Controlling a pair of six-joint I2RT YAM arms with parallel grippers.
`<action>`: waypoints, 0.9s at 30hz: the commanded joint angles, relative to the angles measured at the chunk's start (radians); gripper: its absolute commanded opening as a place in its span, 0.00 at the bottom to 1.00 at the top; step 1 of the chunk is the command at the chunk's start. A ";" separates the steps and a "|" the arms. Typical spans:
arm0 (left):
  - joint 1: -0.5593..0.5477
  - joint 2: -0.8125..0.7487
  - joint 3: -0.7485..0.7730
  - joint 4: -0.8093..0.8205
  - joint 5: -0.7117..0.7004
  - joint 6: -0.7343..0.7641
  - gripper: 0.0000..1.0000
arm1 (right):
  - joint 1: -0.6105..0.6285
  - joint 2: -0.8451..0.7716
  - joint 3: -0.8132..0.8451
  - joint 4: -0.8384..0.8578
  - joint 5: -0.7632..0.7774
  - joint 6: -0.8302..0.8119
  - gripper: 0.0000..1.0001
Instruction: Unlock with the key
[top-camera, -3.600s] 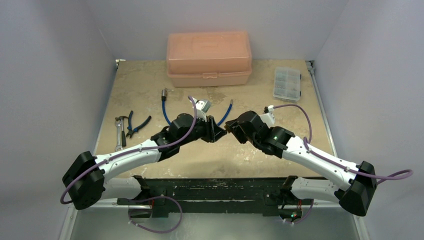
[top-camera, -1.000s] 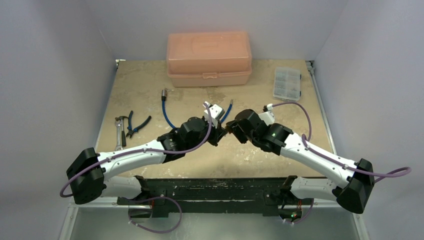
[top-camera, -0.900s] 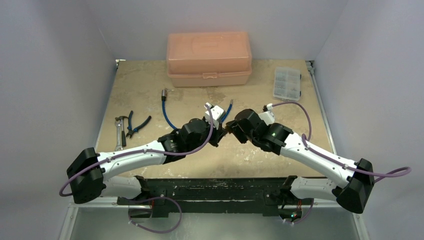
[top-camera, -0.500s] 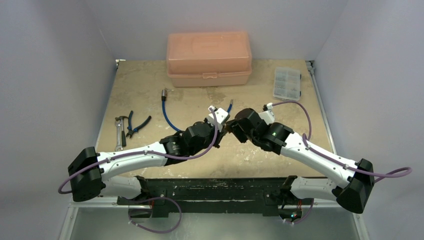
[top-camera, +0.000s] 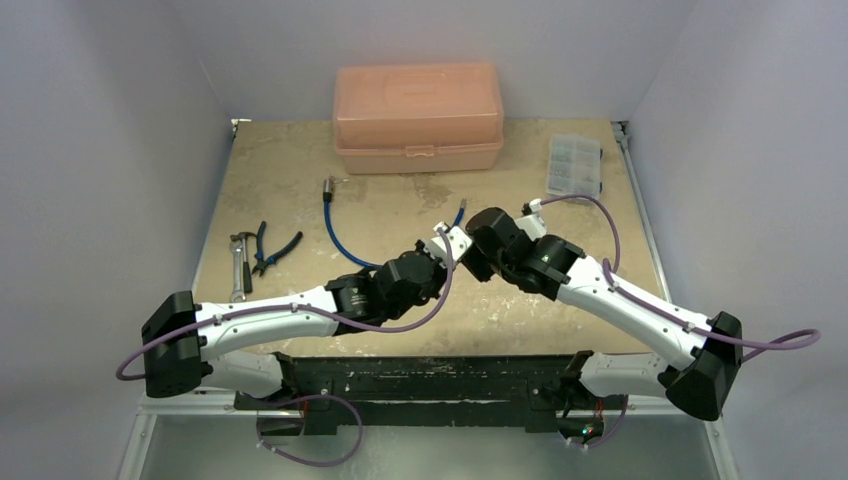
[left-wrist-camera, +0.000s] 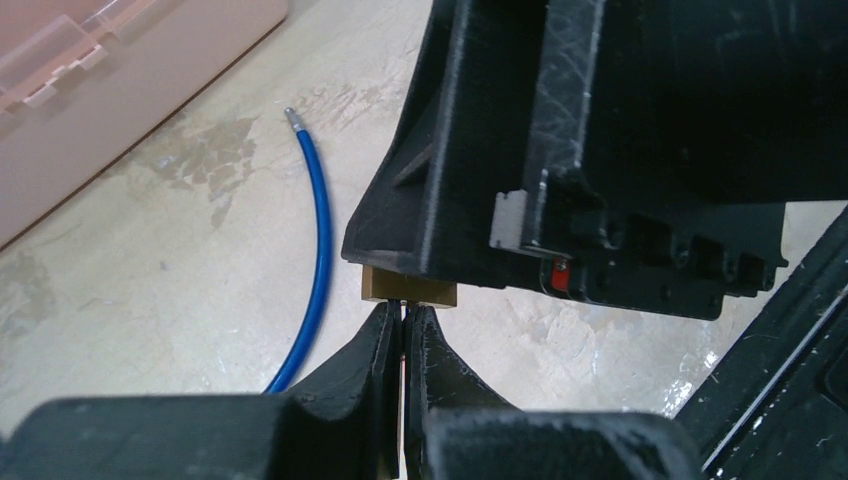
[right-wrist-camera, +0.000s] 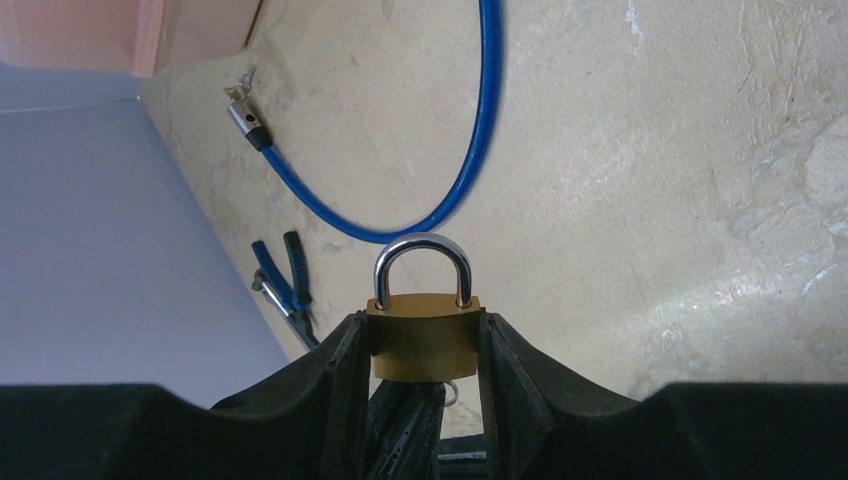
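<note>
The right wrist view shows a small brass padlock (right-wrist-camera: 422, 340) with its silver shackle (right-wrist-camera: 421, 250) down in the body. My right gripper (right-wrist-camera: 421, 320) is shut on the padlock's two sides and holds it above the table. Below the padlock's underside a bit of the key (right-wrist-camera: 454, 392), its small ring, shows beside my left gripper's fingers (right-wrist-camera: 405, 425). In the left wrist view my left gripper (left-wrist-camera: 403, 312) is shut on a thin sliver, its tips right against the padlock's underside (left-wrist-camera: 408, 289). From above, both grippers meet at mid-table (top-camera: 458, 258), and the padlock and key are hidden there.
A pink toolbox (top-camera: 418, 118) stands at the back and a clear parts box (top-camera: 575, 167) at the back right. A blue cable (top-camera: 335, 225) lies behind the grippers. Blue-handled pliers (top-camera: 272, 250) and a wrench (top-camera: 238, 268) lie at the left.
My left arm has shifted only a little and its wrist has rolled, with the gripper tip staying at the right gripper. The right arm has shifted only slightly.
</note>
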 joint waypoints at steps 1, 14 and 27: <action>-0.033 0.039 0.053 -0.057 -0.103 0.102 0.00 | 0.006 0.011 0.113 -0.032 -0.060 0.010 0.00; -0.081 0.069 0.116 -0.096 -0.198 0.131 0.02 | 0.006 0.047 0.171 -0.127 -0.050 0.011 0.00; -0.043 -0.152 0.014 -0.116 -0.023 -0.022 0.50 | 0.006 0.008 0.143 -0.139 0.013 0.028 0.00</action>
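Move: The left fingers are closed on the key at the padlock. From the left hand the padlock's body is about 3 cm ahead, 2 cm to the right and 1 cm lower. The blue cable's free end is about 21 cm ahead, 1 cm to the right; its near bend is some 9 cm ahead and 17 cm to the left, both about 19 cm below. The right hand holds the padlock between its pads, with the key about 2 cm back and 2 cm left. Both hands rise about 1.5 cm, then the left opens off the key and draws 2 cm back-left. ##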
